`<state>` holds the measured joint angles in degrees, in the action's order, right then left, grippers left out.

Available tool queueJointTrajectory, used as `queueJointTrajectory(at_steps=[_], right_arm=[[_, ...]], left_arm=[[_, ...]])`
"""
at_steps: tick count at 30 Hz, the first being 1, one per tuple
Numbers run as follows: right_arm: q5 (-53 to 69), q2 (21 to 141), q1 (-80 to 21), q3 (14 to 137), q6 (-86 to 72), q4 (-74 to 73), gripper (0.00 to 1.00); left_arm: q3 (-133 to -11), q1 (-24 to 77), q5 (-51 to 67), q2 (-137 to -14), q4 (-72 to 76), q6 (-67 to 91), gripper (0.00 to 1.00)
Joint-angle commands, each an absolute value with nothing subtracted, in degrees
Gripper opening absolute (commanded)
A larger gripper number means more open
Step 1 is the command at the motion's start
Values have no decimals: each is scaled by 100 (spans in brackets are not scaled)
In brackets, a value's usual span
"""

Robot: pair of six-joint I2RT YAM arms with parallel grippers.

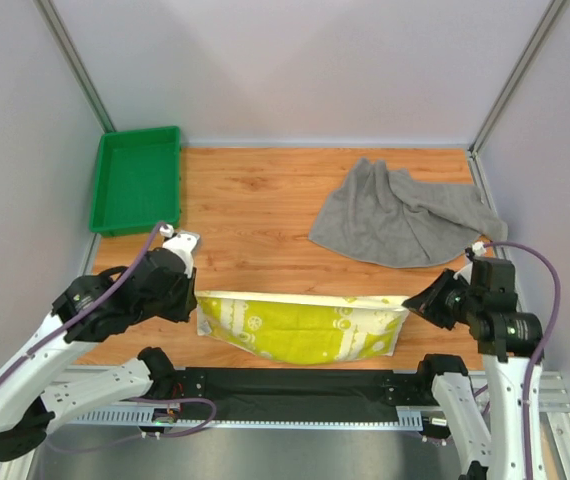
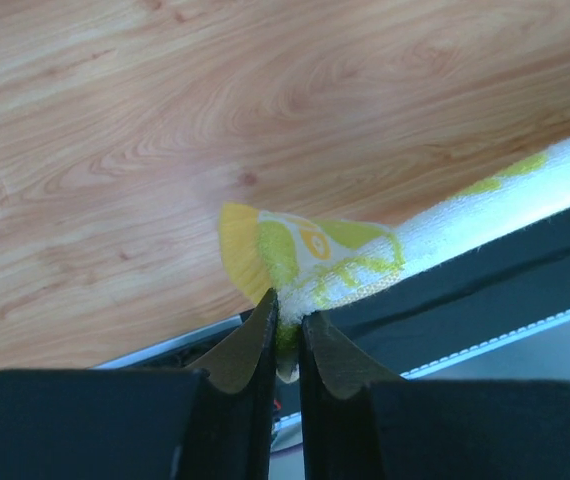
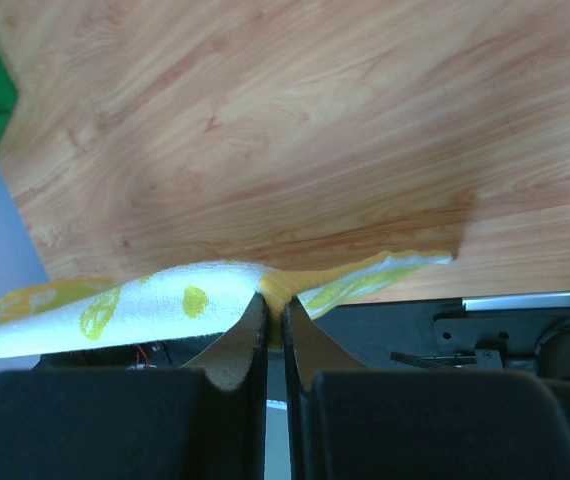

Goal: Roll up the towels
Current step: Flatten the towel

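The white-yellow towel with a green-yellow print [image 1: 300, 328] hangs stretched between my two grippers above the table, near its near edge. My left gripper [image 1: 193, 300] holds its left corner; in the left wrist view the fingertips [image 2: 287, 315] pinch the corner of the printed towel [image 2: 335, 255] with only a narrow gap. My right gripper [image 1: 410, 303] holds the right end; in the right wrist view its jaws [image 3: 275, 308] are shut on a yellow fold of the towel [image 3: 145, 305]. The grey towel [image 1: 400, 215] lies crumpled at the back right, apart from both grippers.
A green tray [image 1: 137, 185] sits at the back left corner of the wooden table. A black strip [image 1: 295, 383] runs along the near edge below the printed towel, between the arm bases. Grey walls close in the sides and back.
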<state>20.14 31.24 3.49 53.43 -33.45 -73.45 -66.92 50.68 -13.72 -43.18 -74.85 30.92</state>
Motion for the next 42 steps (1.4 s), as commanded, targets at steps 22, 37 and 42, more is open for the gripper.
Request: queueJointTrajectory(at_steps=[22,37,42], right_arm=[[2188,9447,176,6089,-3568,-3850,0],[1240,9836,167,7524,-2953,-5001,100],[1099,8896,158,6479,-2848,-4834,100]], left_arm=[[-6978,2172,-712,-9086,-5801,1503,31],[-7921,1626,-220,-9274,-5898,1616,73],[-6567,2179,-44,-8237,-5775,2407,72]])
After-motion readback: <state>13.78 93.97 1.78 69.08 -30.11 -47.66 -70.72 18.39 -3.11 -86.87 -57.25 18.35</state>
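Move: The yellow-green towel hangs stretched between my hands by its far edge, its middle about 20 cm right of my left hand, 20 cm left of my right and 10 cm below both. The table spot for the left corner is about 13 cm ahead of my left hand and 20 below; the right corner's is 18 ahead of my right and 17 below. The grey towel's middle lies some 24 cm straight ahead of my right hand; the green tray lies 32 cm ahead and 15 left of my left. I sweep both hands forward and down together, about 20 cm out and 15 down, laying the towel out from its near edge towards the grey towel while the fingers tip nearly 30 degrees towards straight down. Low over the table I open both hands wide and let the far corners go, then rise about 4 cm and ease back 4 or 5. ##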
